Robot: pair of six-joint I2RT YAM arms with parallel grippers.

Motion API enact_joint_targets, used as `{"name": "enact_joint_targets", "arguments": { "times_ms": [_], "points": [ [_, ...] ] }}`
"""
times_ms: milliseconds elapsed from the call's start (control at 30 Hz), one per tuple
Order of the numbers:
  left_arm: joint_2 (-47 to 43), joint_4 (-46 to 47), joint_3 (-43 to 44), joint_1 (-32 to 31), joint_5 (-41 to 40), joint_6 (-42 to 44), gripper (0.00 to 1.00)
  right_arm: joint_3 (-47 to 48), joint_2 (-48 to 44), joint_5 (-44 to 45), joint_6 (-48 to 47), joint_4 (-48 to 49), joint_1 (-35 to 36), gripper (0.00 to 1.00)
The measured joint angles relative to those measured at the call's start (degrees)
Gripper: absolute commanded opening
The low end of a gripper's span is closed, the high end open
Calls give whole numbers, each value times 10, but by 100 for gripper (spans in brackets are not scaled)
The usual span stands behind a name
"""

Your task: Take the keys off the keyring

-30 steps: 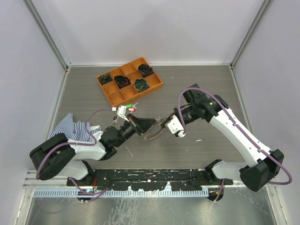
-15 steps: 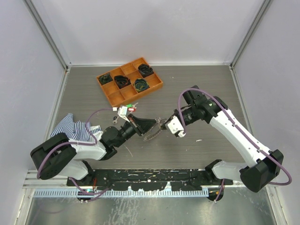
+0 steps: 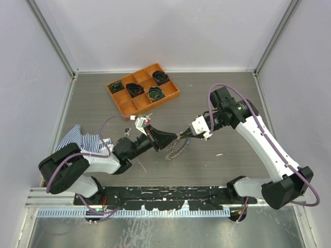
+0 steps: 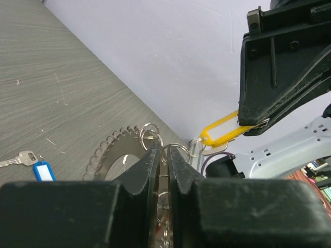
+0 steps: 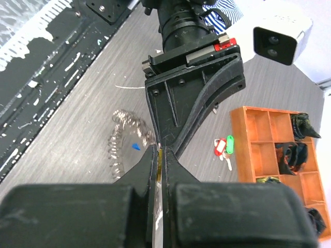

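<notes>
The keyring [image 3: 176, 150], a wire ring fringed with small silvery rings, hangs well above the table between both arms. My left gripper [image 3: 172, 139] is starting to open on its wire; in the left wrist view the jaws [image 4: 164, 151] are around the small rings with the keyring [image 4: 111, 155] beyond. My right gripper [image 3: 182, 136] meets it from the right, shut on a key with a yellow tag [image 4: 222, 134]. The right wrist view shows a yellow sliver between the jaws [image 5: 161, 153]. A blue-tagged key [image 4: 37, 168] lies on the table. Red- and green-tagged keys [image 5: 223, 146] lie near the tray.
An orange compartment tray [image 3: 118, 106] holding black coiled bundles [image 3: 135, 89] stands at the back. A striped blue-and-white cloth [image 3: 81, 141] lies at the left beside the left arm. Grey walls close in the table at both sides.
The right wrist has swung up and to the right, still shut on the yellow-tagged key. The left gripper and the keyring have shifted a little to the right.
</notes>
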Motion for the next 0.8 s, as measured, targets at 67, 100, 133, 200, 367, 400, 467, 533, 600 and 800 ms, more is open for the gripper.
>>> {"name": "enact_joint_targets", "arguments": {
  "times_ms": [67,100,133,200,367,400,467,533,600,800],
  "points": [
    [0,0,0,2,10,8,22,1,6,-5,0,-8,0,1],
    [0,2,0,4,17,9,25,2,8,-6,0,-12,0,1],
    [0,3,0,7,26,10,26,3,11,-9,0,-16,0,1],
    [-1,4,0,15,42,12,27,8,15,-12,-2,-24,-2,1],
    [-18,3,0,41,94,25,33,23,16,-26,-9,-43,-7,1],
    [-30,3,0,48,109,31,34,23,16,-28,-12,-46,-7,1],
    [-53,4,0,61,139,53,38,23,16,-31,-18,-54,-7,1],
    [-80,2,-1,71,176,86,42,26,16,-33,-28,-66,-9,1],
    [-110,-9,-1,78,218,133,45,31,17,-35,-42,-81,-10,1],
    [-166,-150,53,81,357,303,47,47,27,-44,-98,-128,-10,1]
  ]
}}
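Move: The keyring's loops are at the left fingertips. Its coiled ring hangs with its middle about 4 cm back from that hand, level sideways and some 5 cm lower, and the yellow key tag sits roughly 3 cm to the hand's right, 1 cm back and 1 cm higher. The blue-tagged key lies on the table, about 2 cm ahead, 5 cm right and 15 cm below. From the right hand, the ring's middle is 4 cm back, 2 cm left and 5 cm lower. The left fingers spread from nearly shut to about half open, at first with the hand almost in place, then it comes free of the keyring's loops and draws up and back by roughly 5 cm each way, away from the ring, rolling and swinging clockwise until the fingers point straight to the right. The right hand keeps its pinch on the yellow key tag, easing about 2 cm back and slightly up with hardly any turn. ##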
